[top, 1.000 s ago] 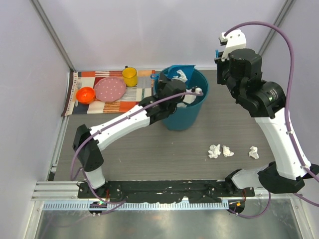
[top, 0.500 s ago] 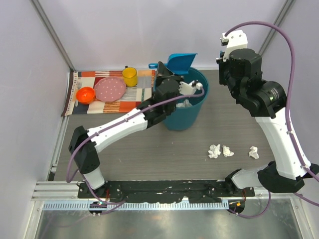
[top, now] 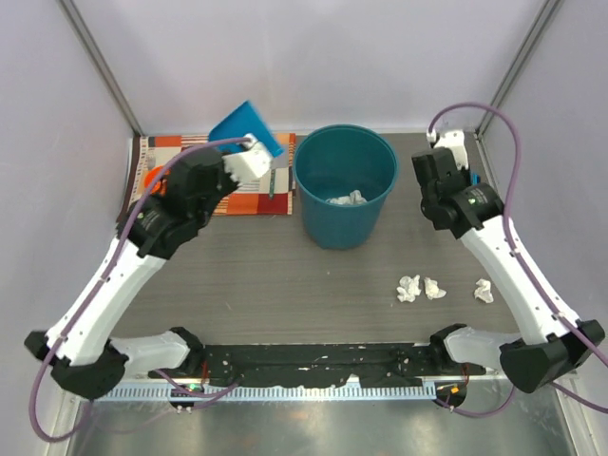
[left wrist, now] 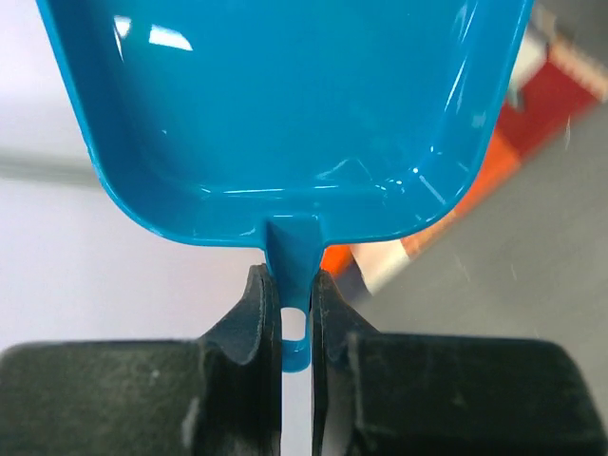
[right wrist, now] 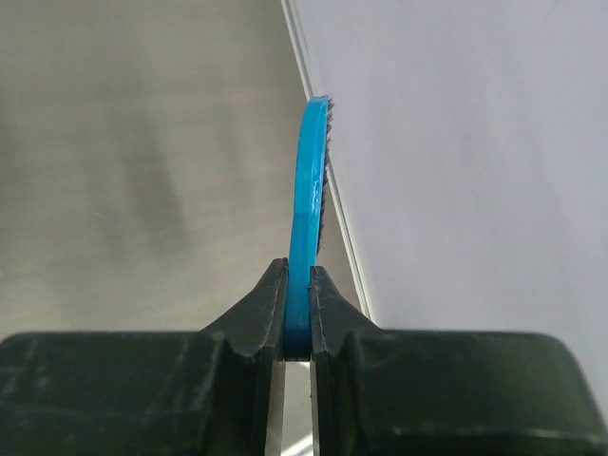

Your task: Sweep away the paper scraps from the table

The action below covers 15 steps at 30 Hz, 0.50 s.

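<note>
Three white paper scraps (top: 408, 288) (top: 434, 289) (top: 484, 291) lie on the dark table (top: 285, 275) at the front right. More white scraps (top: 347, 199) lie inside the teal bucket (top: 328, 223). My left gripper (left wrist: 295, 285) is shut on the handle of a blue dustpan (left wrist: 285, 104), which is empty. In the top view the dustpan (top: 245, 126) hangs above the placemat, left of the bucket. My right gripper (right wrist: 297, 290) is shut on a thin blue brush (right wrist: 309, 190), seen edge-on. It is held right of the bucket, near the right wall.
A striped placemat (top: 249, 201) lies at the back left, with an orange bowl (top: 155, 178) on it, mostly hidden by my left arm. Grey walls close in the back and both sides. A metal rail (top: 285, 361) runs along the near edge.
My left arm has swung the dustpan out of the bucket and to the left, over the placemat. My right arm has dropped lower beside the bucket. The three scraps on the table have not moved.
</note>
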Available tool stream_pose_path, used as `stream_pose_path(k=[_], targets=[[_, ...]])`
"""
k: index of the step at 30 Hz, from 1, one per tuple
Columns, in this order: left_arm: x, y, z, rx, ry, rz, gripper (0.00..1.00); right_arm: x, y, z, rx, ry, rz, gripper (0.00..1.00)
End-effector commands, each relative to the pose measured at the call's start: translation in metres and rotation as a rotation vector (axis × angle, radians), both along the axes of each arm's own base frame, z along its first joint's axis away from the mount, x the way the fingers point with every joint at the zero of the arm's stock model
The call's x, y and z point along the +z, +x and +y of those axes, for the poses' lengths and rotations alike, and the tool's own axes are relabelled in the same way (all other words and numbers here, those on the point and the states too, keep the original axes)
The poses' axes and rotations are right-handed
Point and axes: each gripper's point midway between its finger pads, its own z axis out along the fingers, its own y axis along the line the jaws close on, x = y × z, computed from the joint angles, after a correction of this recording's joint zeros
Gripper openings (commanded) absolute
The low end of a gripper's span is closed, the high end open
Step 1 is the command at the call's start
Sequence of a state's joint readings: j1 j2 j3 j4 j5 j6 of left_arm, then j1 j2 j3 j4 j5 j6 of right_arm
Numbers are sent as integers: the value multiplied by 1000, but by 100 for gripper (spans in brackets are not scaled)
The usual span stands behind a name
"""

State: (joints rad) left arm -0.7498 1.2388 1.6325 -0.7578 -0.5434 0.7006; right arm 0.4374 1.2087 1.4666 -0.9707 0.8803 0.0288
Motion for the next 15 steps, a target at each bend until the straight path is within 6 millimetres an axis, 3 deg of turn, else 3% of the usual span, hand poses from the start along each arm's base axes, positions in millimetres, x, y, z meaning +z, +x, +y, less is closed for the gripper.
stream_pose_path(k=[1,2,3,5,6,8,12,15], targets=[[-130,-39,64,91,-3,405,0,-77,-20,-41,-178,-10,160,1],[-145,-42,79,130,-7,443,0,-87,-24,-50,-208,-24,195,1],[-172,-52,85,132,17,511,0,-92,-29,-57,-237,-49,219,1],[-191,-61,89,127,18,542,0,-103,-30,-61,-255,-61,271,1],[-210,-66,92,134,41,582,0,-107,-35,-69,-279,-80,305,1],[-221,-67,96,151,50,577,0,-110,-41,-81,-290,-161,351,1],[-248,-70,92,126,55,619,0,-160,-54,-87,-205,-156,471,1],[-250,-65,83,104,10,622,0,-175,-61,-102,-201,-184,482,1]])
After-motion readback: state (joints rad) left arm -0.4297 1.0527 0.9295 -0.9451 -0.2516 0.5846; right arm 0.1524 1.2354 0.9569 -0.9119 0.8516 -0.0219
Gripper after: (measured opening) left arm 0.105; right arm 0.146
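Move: The left hand, already holding the dustpan high, is bound for bare table about 8 cm back, 10 cm left and 40 cm down; the bin stands about 20 cm to its right, 5 cm ahead. From the right hand, holding the brush, the right scrap lies roughly 9 cm back, 17 cm right and 31 cm below; the middle scrap is 8 cm back, 6 cm right, the left scrap 8 cm straight back. Left hand lowers the dustpan about 25 cm, swinging left; right lowers the brush rightward towards the right scrap. ##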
